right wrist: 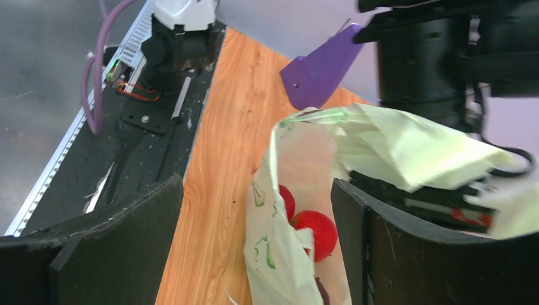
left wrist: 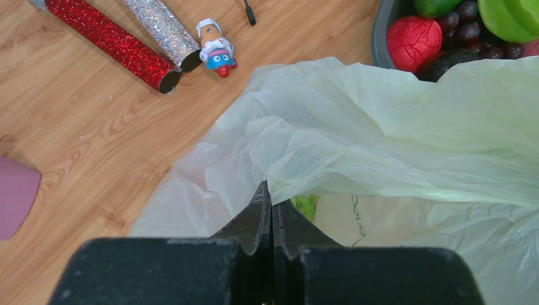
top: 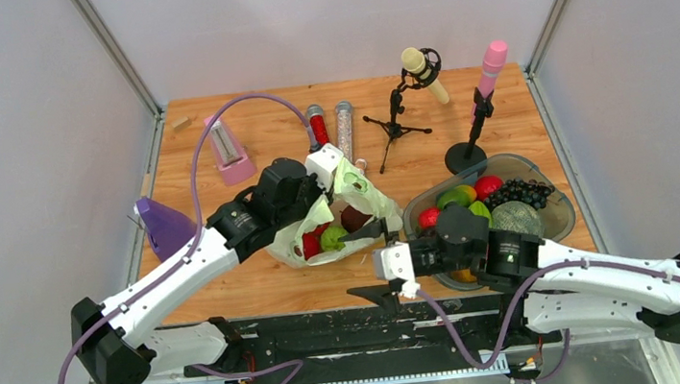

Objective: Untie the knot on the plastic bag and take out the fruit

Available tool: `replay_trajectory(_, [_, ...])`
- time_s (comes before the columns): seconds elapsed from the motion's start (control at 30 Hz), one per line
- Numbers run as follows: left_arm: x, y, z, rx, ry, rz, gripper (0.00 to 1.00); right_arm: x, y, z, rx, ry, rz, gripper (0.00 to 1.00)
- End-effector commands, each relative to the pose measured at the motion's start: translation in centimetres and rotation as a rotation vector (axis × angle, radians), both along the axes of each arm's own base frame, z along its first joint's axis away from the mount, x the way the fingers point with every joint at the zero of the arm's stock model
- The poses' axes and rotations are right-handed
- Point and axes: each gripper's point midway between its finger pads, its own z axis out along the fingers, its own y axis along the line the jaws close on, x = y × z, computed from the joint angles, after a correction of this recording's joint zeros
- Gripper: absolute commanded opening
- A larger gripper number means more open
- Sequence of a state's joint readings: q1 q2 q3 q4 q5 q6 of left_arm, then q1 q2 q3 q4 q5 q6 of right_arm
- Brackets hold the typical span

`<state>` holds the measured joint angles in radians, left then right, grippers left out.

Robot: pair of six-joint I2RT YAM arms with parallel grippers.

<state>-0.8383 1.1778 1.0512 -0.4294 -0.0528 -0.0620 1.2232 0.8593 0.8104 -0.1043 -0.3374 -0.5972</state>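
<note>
The pale green plastic bag (top: 356, 195) lies open at mid-table. In it show a red fruit (top: 310, 246), a light green fruit (top: 332, 239) and a dark maroon thing (top: 354, 217). My left gripper (top: 335, 185) is shut on the bag's upper edge (left wrist: 299, 165) and holds it up; its fingertips (left wrist: 271, 194) pinch the film. My right gripper (top: 370, 264) is open just in front of the bag's mouth. In the right wrist view the bag's near edge (right wrist: 279, 254) hangs between the open jaws (right wrist: 257, 190), with the red fruit (right wrist: 316, 232) behind it.
A grey bowl (top: 526, 159) of other fruit stands right of the bag and shows in the left wrist view (left wrist: 379, 38). Two microphone stands (top: 394, 128) (top: 467, 153), two glitter tubes (top: 319, 125), a pink block (top: 234, 158) and a purple scoop (top: 164, 226) stand behind and left.
</note>
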Motion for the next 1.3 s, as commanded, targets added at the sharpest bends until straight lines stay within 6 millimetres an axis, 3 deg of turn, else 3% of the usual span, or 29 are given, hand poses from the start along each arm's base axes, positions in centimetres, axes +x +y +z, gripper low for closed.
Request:
replay_trajectory(0.0, [0.4, -0.9, 2.6, -0.047, -0.048, -0.016, 0.0, -0.1, 1.6, 0.2, -0.002, -0.099, 0.013, 0.87])
replay_trajectory(0.13, [0.4, -0.8, 2.9, -0.055, -0.055, -0.016, 0.0, 1.3, 2.9, -1.8, -0.072, -0.098, -0.044, 0.81])
replay_trajectory(0.3, [0.7, 0.0, 3.1, -0.061, -0.062, 0.004, 0.0, 3.7, 3.2, -4.6, -0.168, -0.075, -0.168, 0.65])
replay_trajectory(0.4, [1.3, 0.8, 3.2, -0.088, -0.051, 0.04, 0.0, 3.1, 3.4, -5.9, -0.19, -0.012, -0.154, 0.48])
replay_trajectory(0.5, [1.9, 1.8, 3.7, -0.12, -0.056, 0.082, 0.0, 2.5, 3.5, -6.6, -0.189, 0.063, -0.149, 0.2])
replay_trajectory(0.57, [2.5, 2.6, 4.1, -0.142, -0.059, 0.124, 0.0, 2.4, 3.6, -7.0, -0.179, 0.098, -0.16, 0.11])
replay_trajectory(0.73, [4.5, 4.9, 6.2, -0.196, -0.087, 0.252, 0.0, 3.2, 3.7, -7.1, -0.121, 0.122, -0.214, 0.04])
replay_trajectory(0.9, [6.7, 7.7, 8.9, -0.236, -0.13, 0.369, 0.0, 6.6, 2.5, -6.9, -0.082, 0.101, -0.406, 0.0])
replay_trajectory(1.03, [7.8, 8.9, 10.9, -0.243, -0.167, 0.407, 0.0, 7.9, 1.4, -7.1, -0.06, 0.167, -0.461, 0.0])
replay_trajectory(1.13, [8.6, 9.5, 12.0, -0.238, -0.191, 0.432, 0.0, 8.5, 0.6, -7.7, -0.049, 0.235, -0.491, 0.0])
replay_trajectory(1.27, [9.3, 10.3, 13.1, -0.242, -0.213, 0.461, 0.0, 9.0, -0.2, -10.0, -0.084, 0.308, -0.531, 0.0])
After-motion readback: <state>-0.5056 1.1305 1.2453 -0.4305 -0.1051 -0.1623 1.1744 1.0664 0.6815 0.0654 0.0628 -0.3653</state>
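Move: The right hand's target, the plastic bag's near rim, lies about 3 cm ahead of it, 3 cm to its left and 8 cm below. Inside the bag, roughly 21 cm below this hand, the green fruit lies 9 cm ahead and 5 cm left, the red fruit 8 cm ahead and 10 cm left. The left hand already holds the far rim; from it the near rim is about 14 cm back, 2 cm right and nearly level, and the pink metronome 15 cm ahead, 22 cm left and 18 cm down. The right hand, wide open and pointing left, sinks about 8 cm with a little forward and left, and its fingers shut on the bag's near rim; it then carries the pinched film some 6 cm forward and slightly right, turning clockwise. The left hand keeps its pinch on the far rim and, after a short hold, pulls it up, left and forward by roughly 10 cm each way, turning about 25 degrees counter-clockwise, away from the near rim. ##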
